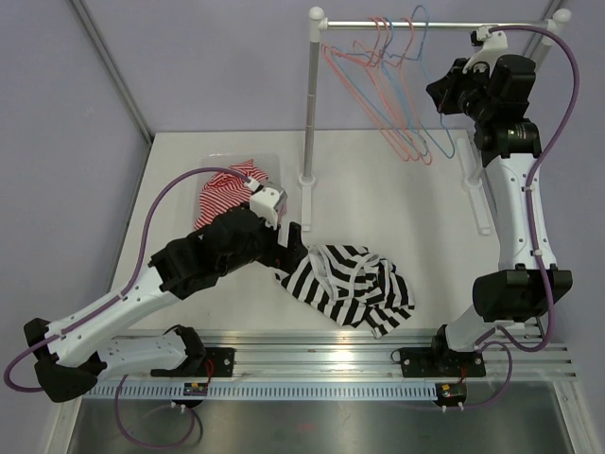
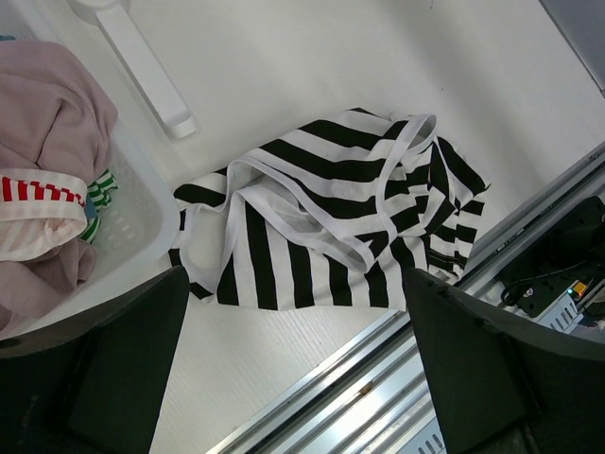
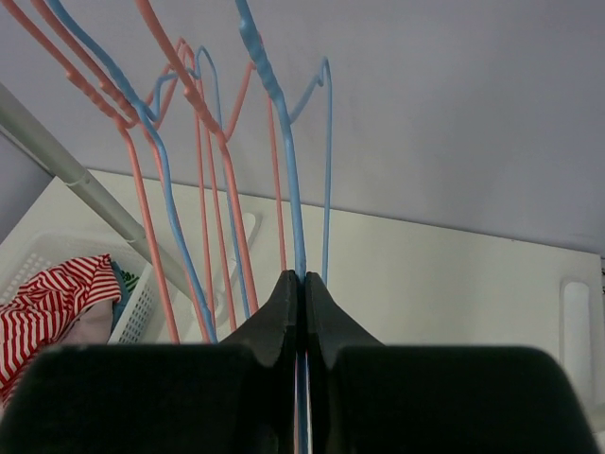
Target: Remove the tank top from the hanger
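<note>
The black-and-white striped tank top lies crumpled on the table near the front edge, off any hanger; the left wrist view shows it spread just beyond my fingers. My left gripper hovers at its left edge, open wide with nothing between the jaws. My right gripper is raised at the clothes rail, shut on the wire of a blue hanger. That hanger hangs bare among several pink and blue ones.
A white basket holding red-striped and pink clothes stands at the left. The rack's post rises mid-table and its rail spans the back. An aluminium rail runs along the table's near edge.
</note>
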You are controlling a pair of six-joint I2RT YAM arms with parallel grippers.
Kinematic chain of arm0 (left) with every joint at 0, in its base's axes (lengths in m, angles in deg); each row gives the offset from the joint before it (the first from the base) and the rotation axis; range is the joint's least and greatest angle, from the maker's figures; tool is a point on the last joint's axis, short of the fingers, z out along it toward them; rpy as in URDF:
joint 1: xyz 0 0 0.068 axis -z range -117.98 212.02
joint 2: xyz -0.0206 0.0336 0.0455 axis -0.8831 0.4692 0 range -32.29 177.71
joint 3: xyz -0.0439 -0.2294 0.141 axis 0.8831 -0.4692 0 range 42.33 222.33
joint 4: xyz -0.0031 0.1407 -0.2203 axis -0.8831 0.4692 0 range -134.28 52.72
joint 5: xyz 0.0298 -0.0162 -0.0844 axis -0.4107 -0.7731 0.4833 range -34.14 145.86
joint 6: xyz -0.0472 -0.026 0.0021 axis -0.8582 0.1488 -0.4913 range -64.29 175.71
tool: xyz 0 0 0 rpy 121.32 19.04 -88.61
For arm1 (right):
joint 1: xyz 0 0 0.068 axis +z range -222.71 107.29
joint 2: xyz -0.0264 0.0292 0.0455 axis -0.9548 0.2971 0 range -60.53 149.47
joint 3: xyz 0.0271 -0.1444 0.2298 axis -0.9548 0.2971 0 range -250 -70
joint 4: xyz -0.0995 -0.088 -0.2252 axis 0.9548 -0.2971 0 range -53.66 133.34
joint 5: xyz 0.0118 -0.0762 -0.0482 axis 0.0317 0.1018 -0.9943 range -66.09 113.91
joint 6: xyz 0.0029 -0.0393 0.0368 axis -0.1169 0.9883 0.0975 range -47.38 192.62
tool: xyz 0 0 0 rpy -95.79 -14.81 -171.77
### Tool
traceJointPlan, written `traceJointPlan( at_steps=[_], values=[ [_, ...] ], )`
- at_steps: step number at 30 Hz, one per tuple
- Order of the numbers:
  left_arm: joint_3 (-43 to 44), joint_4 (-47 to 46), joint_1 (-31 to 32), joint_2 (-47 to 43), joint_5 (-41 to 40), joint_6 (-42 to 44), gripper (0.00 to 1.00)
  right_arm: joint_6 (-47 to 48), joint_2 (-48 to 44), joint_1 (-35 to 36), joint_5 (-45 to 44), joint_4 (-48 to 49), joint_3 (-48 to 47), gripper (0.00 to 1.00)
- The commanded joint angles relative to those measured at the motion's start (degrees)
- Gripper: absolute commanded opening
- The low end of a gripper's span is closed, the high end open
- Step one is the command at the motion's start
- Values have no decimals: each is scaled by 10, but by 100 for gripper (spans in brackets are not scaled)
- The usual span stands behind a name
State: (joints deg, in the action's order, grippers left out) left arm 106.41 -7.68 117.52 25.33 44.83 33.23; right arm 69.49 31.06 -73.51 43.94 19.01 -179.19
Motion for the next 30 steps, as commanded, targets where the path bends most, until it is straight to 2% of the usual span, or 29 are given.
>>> traceJointPlan(
  at_steps=[1,4,6,7,8,10,11,13,15,16,21,25,30],
  values=[
    [8,-15,7,6,-5,3,99,21,0,1,23,24,-14,0],
    [7,-19,13,10,-5,4,99,14,-10,1,32,29,2,2],
    [8,-26,16,13,-2,5,99,9,-22,0,28,36,13,14],
    [9,-28,21,19,-1,6,99,9,-27,0,28,36,17,21],
    [9,-35,26,27,0,8,99,9,-39,-1,19,36,20,46],
    [11,-43,42,41,-7,11,99,10,-55,-1,3,39,35,68],
    [11,-50,49,48,-12,12,99,9,-74,-1,-22,38,40,76],
    [11,-62,66,70,-18,19,99,9,-93,-2,-47,19,48,84],
    [9,-86,78,97,-22,26,99,10,-121,-2,-75,-4,44,96],
    [11,-100,87,108,-22,29,99,1,-144,-2,-95,-24,45,100],
    [17,-137,106,179,-19,47,99,-34,-218,-2,-110,-104,59,99],
    [23,-176,108,257,4,66,99,-56,-292,-2,-42,-167,99,99],
    [30,-228,110,324,31,88,99,-80,-382,-2,69,-139,206,100]
  ],
)
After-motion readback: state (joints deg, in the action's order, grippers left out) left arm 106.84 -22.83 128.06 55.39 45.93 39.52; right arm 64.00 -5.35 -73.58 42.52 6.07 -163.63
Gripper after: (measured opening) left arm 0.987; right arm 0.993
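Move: The striped tank top lies flat about 13 cm to the left hand's right, 4 cm ahead and 25 cm below it. The basket's middle is some 28 cm ahead, 20 cm left and 21 cm down, and the rack's foot is 28 cm straight ahead, down at table level. The right hand still pinches the blue hanger; the rail spot for it is roughly 20 cm above, 3 cm ahead and 4 cm left, with the other hangers about 10 cm left and 3 cm ahead. Down and to its right, slowly then faster, the open left hand swings towards the tank top, about 12 cm across and 13 cm down, rolling and turning clockwise some 15 degrees each, without yet touching it. The right hand eases down about 1 cm, opens wide to let go of the blue hanger, then draws back some 21 cm, arching up before it starts sinking. ##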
